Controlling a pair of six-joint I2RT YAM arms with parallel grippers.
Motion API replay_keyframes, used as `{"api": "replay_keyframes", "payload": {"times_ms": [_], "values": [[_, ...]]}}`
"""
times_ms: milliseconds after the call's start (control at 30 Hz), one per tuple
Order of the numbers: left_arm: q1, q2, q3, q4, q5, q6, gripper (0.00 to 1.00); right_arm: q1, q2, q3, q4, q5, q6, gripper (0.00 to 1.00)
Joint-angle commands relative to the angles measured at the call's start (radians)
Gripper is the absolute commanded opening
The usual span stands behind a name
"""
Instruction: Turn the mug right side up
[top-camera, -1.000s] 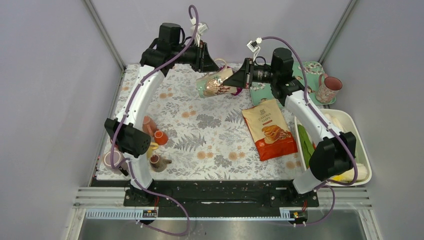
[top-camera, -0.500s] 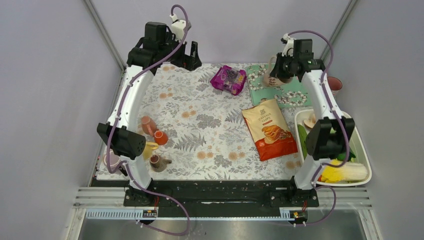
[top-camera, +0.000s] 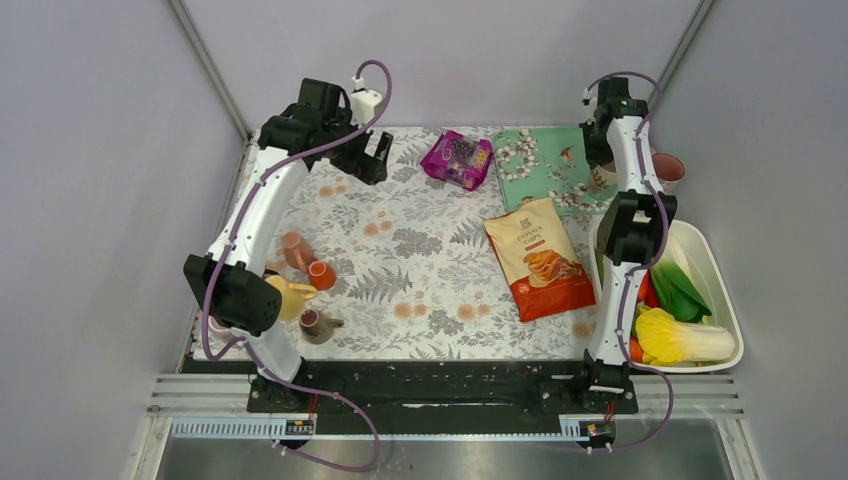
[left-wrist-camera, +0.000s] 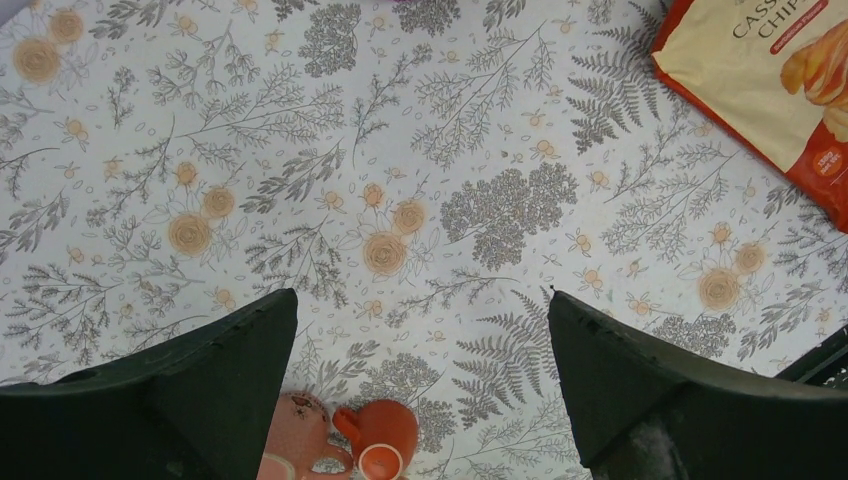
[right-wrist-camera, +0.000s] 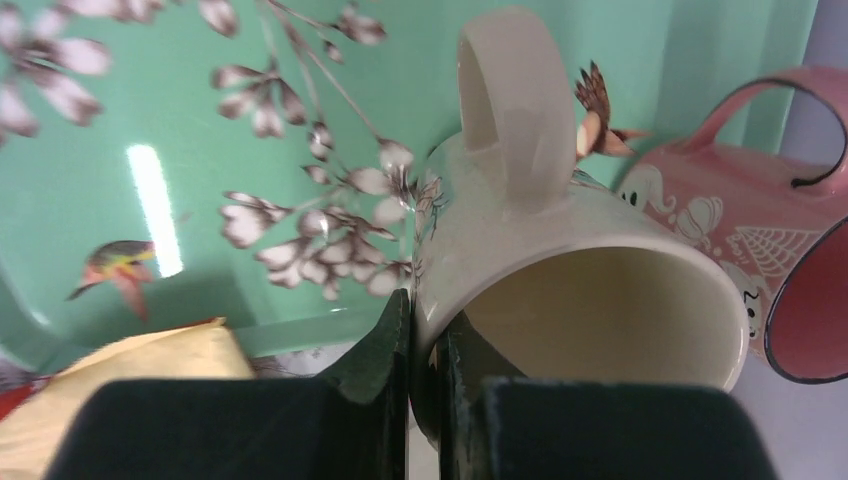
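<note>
The cream floral mug (right-wrist-camera: 560, 230) hangs over the right end of the green tray (right-wrist-camera: 300, 120), its open mouth facing the right wrist camera and its handle pointing away. My right gripper (right-wrist-camera: 425, 320) is shut on the mug's rim, one finger inside and one outside. In the top view the right gripper (top-camera: 601, 160) is at the far right, and a little of the mug (top-camera: 603, 181) shows under the wrist. My left gripper (top-camera: 376, 158) is open and empty above the flowered cloth at the far left, also seen in its wrist view (left-wrist-camera: 420, 310).
A pink mug (top-camera: 668, 170) stands upright just right of the held mug, close in the right wrist view (right-wrist-camera: 740, 220). A purple packet (top-camera: 458, 158), an orange chips bag (top-camera: 538, 257), a white vegetable bin (top-camera: 722, 300) and small cups and jugs (top-camera: 308, 270) are around.
My right gripper carried the mug from the far middle to the right, over the green tray beside the pink mug. My left gripper drew back left, away from the mug.
</note>
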Motion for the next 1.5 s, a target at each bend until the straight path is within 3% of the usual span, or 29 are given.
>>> {"api": "replay_keyframes", "payload": {"times_ms": [0, 233, 267, 367, 500, 567, 767, 933, 1033, 1233, 1467], "values": [[0.001, -0.043, -0.007, -0.013, -0.012, 0.053, 0.99, -0.025, -0.010, 0.069, 0.004, 0.088, -0.059, 0.00], [0.001, -0.018, -0.011, -0.057, -0.001, 0.107, 0.99, -0.065, -0.019, 0.004, -0.036, 0.038, 0.000, 0.00], [0.002, -0.010, -0.009, -0.071, 0.003, 0.122, 0.99, -0.066, -0.019, 0.004, -0.038, 0.037, -0.003, 0.07], [0.002, 0.020, 0.009, -0.171, 0.034, 0.196, 0.99, -0.065, -0.031, 0.023, -0.053, 0.031, -0.005, 0.50], [0.001, 0.067, 0.010, -0.317, -0.019, 0.320, 0.99, -0.065, -0.077, 0.031, -0.042, 0.001, 0.019, 0.79], [-0.002, 0.076, -0.024, -0.383, -0.053, 0.411, 0.97, -0.063, -0.106, 0.033, -0.042, -0.016, 0.028, 0.98], [-0.003, 0.014, -0.202, -0.465, -0.132, 0.690, 0.80, -0.048, -0.208, 0.021, -0.045, -0.035, 0.038, 0.99], [0.012, -0.169, -0.516, -0.367, -0.305, 1.217, 0.77, -0.025, -0.319, -0.068, 0.002, -0.142, 0.064, 0.99], [0.029, -0.243, -0.652, -0.285, -0.304, 1.454, 0.77, -0.009, -0.363, -0.124, 0.025, -0.161, 0.070, 0.99], [0.065, -0.143, -0.605, -0.332, -0.307, 1.561, 0.70, 0.003, -0.424, -0.229, 0.040, -0.197, 0.067, 0.99], [0.119, -0.122, -0.661, -0.310, -0.372, 1.732, 0.75, 0.003, -0.493, -0.340, 0.098, -0.207, 0.065, 0.99]]}}
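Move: The right hand already holds the cream mug by its wall, opening up; its tray spot lies about 8 cm right, 2 back and 6 below. The upright pink mug is 16 cm right, level forward, 5 below; the chips bag 16 back, 16 left, 10 below. The dotted pink mug lies 7 cm back, 14 left and 22 below the empty left hand; the orange cup is 5 back and 5 right of it, the yellow mug 11 back and 3 left. Ease the right hand some 3.5 cm right and a little down and back, open wide to let go of the cream mug, then rise clear and drift left and back. Meanwhile, bring the left gripper down about 17 cm, left and back towards the dotted pink mug, turning clockwise until the fingers point straight down, narrowing them slightly; finish with a short forward reach. ##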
